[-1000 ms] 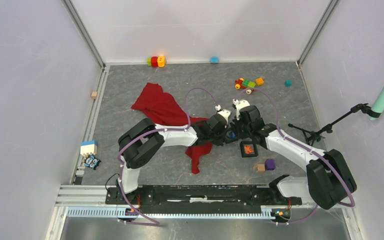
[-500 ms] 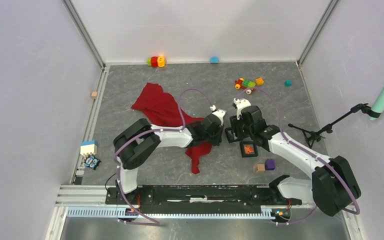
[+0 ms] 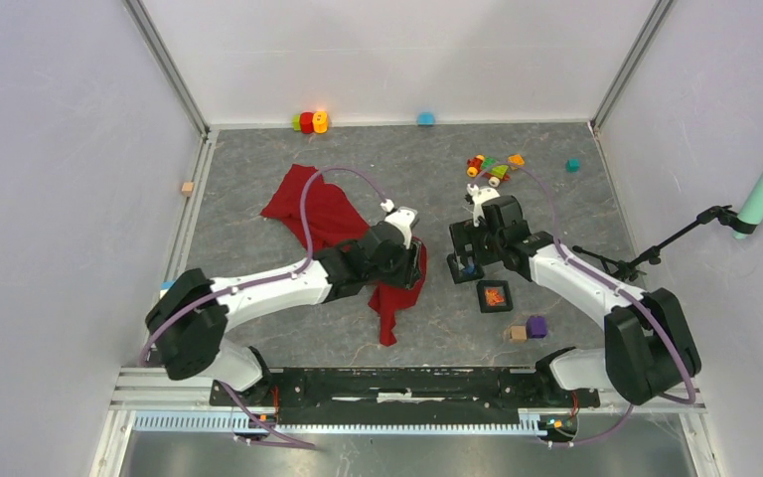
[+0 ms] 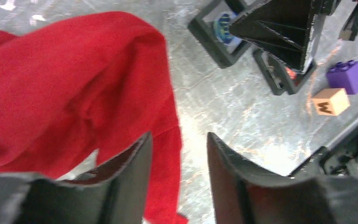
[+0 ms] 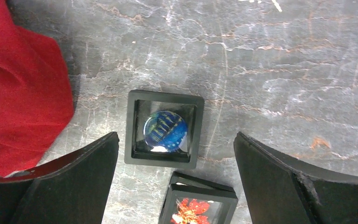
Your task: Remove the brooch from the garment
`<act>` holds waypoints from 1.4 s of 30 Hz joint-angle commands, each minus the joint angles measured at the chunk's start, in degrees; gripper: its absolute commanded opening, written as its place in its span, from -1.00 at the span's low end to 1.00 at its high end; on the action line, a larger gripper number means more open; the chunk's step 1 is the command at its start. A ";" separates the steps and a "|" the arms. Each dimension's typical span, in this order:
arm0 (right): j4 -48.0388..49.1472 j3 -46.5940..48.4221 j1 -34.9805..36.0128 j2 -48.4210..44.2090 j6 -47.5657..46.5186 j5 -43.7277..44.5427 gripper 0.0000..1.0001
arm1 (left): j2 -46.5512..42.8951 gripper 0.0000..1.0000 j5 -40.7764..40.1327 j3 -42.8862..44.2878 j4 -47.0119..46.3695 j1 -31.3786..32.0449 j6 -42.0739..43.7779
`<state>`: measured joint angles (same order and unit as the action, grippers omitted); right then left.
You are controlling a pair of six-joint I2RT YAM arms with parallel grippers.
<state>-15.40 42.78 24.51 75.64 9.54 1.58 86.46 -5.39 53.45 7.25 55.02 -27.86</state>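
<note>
The deep-red garment [image 3: 323,214] lies spread on the table's left-middle, with a sleeve trailing toward the front [image 4: 74,93]. The brooch [image 5: 164,129] is a round blue pin in a square black frame. It lies flat on the bare table, just right of the garment's edge [image 5: 23,102] and apart from it. My right gripper [image 5: 176,135] hangs open above the brooch [image 3: 469,268], touching nothing. My left gripper [image 4: 178,135] stands open over the sleeve's hem, its fingers [image 4: 135,163] apart with nothing pinched. The left gripper [image 3: 407,253] is left of the right gripper [image 3: 457,250].
A second black frame with a red-orange piece [image 5: 198,205] lies right beside the brooch [image 3: 495,295]. A purple block [image 3: 536,326] and a wooden cube [image 3: 517,334] sit front right. Small toys [image 3: 492,167] lie at the back. A black stand [image 3: 646,258] stands right.
Both grippers were shut close together and have opened. The right one stayed above the framed brooch on the table. The left arm has drawn back left over the garment.
</note>
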 commanded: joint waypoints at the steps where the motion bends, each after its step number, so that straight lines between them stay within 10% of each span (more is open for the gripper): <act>1: -0.67 3.57 0.30 2.69 -1.59 -5.00 0.96 | -5.76 0.19 -6.67 -3.00 5.59 -1.36 -0.75; 6: 1.30 3.93 3.32 2.71 -0.75 -5.03 0.96 | -10.96 0.99 -13.05 -6.84 8.90 -5.25 -4.23; 17: 17.14 -5.96 2.52 -6.52 -0.87 10.62 0.96 | -25.33 1.00 -28.58 -16.60 4.51 -17.12 -2.16; 26: 23.43 -14.47 -9.24 -17.63 -0.87 22.26 0.96 | -35.59 1.00 -44.20 -25.20 -13.11 -22.81 17.50; 37: 65.43 -46.93 -14.82 -29.05 -18.22 22.57 0.96 | -29.07 1.00 -34.58 -35.71 -34.79 -34.00 23.33; 42: 80.14 -51.70 -18.25 -20.21 -16.30 18.79 0.96 | -22.53 0.99 -20.09 -45.50 -60.00 -41.03 25.54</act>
<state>41.78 0.56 8.43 49.98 -4.93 22.55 58.98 -35.73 13.52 -28.51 18.17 -5.61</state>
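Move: The case with the blue brooch lies almost straight under the open right hand, about 7 cm below and perhaps 1 cm back. The case with the red brooch is some 7 cm back and 6 cm right of that hand, and the toy car about 18 cm ahead and 5 cm right. From the left hand, the blue brooch's case is roughly 11 cm right, 5 cm ahead and 10 cm below; the garment's middle lies about 13 cm left and 9 cm ahead. Left hand swings some 34 cm left over the garment, opening wide; right edges left, then retreats about 20 cm right. ##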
